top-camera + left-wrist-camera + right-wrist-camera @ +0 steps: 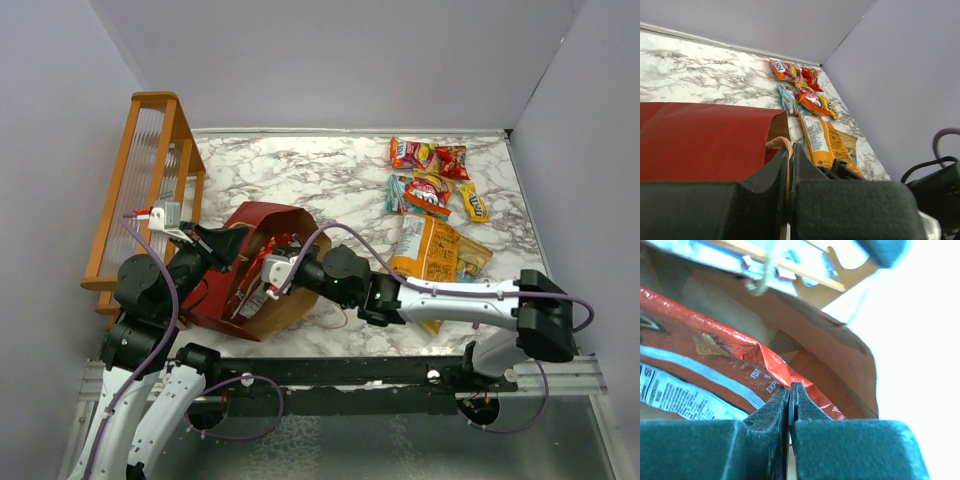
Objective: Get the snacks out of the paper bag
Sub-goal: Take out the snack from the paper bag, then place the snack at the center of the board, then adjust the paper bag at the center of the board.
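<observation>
The dark red paper bag (272,222) lies on its side at the left, its brown mouth toward the arms. My left gripper (222,243) is shut on its tan twisted handle (781,144), beside the bag's red wall (700,140). My right gripper (268,283) reaches into the bag's mouth and is shut on the crinkled edge of a red snack packet (715,355), with the brown inside of the bag (840,365) around it. Several other snacks lie on the table at the far right: small packets (428,175) and a large orange one (435,250), which also shows in the left wrist view (822,137).
An orange wooden rack (140,180) stands against the left wall, close behind the bag. The bag's other handle (327,320) lies loose on the marble table (300,170). Purple cables run along both arms. Grey walls close the back and the sides.
</observation>
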{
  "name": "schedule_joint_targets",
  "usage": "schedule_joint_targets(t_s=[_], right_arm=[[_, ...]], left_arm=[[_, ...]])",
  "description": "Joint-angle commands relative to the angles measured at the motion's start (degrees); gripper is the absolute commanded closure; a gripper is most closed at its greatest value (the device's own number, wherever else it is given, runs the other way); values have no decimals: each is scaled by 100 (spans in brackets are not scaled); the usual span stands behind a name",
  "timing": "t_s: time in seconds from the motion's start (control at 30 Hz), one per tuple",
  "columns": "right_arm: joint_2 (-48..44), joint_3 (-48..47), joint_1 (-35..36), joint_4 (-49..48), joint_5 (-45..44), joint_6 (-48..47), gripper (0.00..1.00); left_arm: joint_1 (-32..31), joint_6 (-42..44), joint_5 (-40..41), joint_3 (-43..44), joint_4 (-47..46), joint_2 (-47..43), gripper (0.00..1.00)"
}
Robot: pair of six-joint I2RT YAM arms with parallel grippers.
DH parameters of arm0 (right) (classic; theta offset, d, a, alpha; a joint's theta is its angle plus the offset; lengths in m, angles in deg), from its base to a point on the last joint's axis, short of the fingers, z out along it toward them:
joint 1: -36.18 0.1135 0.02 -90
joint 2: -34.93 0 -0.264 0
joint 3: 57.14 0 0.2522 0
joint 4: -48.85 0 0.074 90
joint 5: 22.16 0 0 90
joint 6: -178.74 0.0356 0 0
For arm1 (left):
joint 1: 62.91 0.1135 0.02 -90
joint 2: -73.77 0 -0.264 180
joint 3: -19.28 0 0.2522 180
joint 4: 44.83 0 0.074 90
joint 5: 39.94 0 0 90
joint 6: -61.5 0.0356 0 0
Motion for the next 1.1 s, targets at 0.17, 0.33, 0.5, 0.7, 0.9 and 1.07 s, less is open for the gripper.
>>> schedule_joint_targets(t_s=[0.17, 0.33, 0.5, 0.7, 0.9, 1.07], right_arm=[[-1533, 30, 36, -275, -1101, 442, 99], [-2361, -5, 40, -33, -1386, 309, 99], [-3122, -80, 38, 294, -2304, -82, 99], [-3911, 307, 38, 110, -3838, -582, 99], [-4609, 729, 35, 161, -5090, -811, 99], [-5024, 438, 30, 1800, -5709, 372, 99]], left_arm=[[-4, 26, 195, -90, 6, -117, 100], [-2, 94, 198, -79, 61, -139, 100], [-5, 147, 80, -75, -78, -135, 100], [-2, -314, -774, 347, -845, 242, 100], [-2, -1079, -1295, 805, -1686, 1073, 100], [-6, -1633, -1702, 1025, -2560, 1725, 100]])
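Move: Out to the right lies the orange snack bag, beside which the pile is growing: some 30 cm right of the right hand, 8 cm farther out and 22 cm below. Beyond it, the pink-and-red packet is about 22 cm ahead and 29 cm to the hand's right; the yellow packet is 20 cm ahead and 41 cm right. The paper bag's middle is 7 cm left and 13 cm below. From the left hand, the orange bag is 37 cm right, 9 cm ahead and 34 cm below. Keeping its pinch on the red Doritos bag, the right hand lifts it roughly 20 cm out of the paper bag's mouth, then sweeps about 30 cm right towards the orange snack bag, sinking slightly at the end, fingers tipping up and wrist turning some 50 degrees clockwise. Late on, the left hand, still pinching the handle, rises 7 cm and shifts a little right. ##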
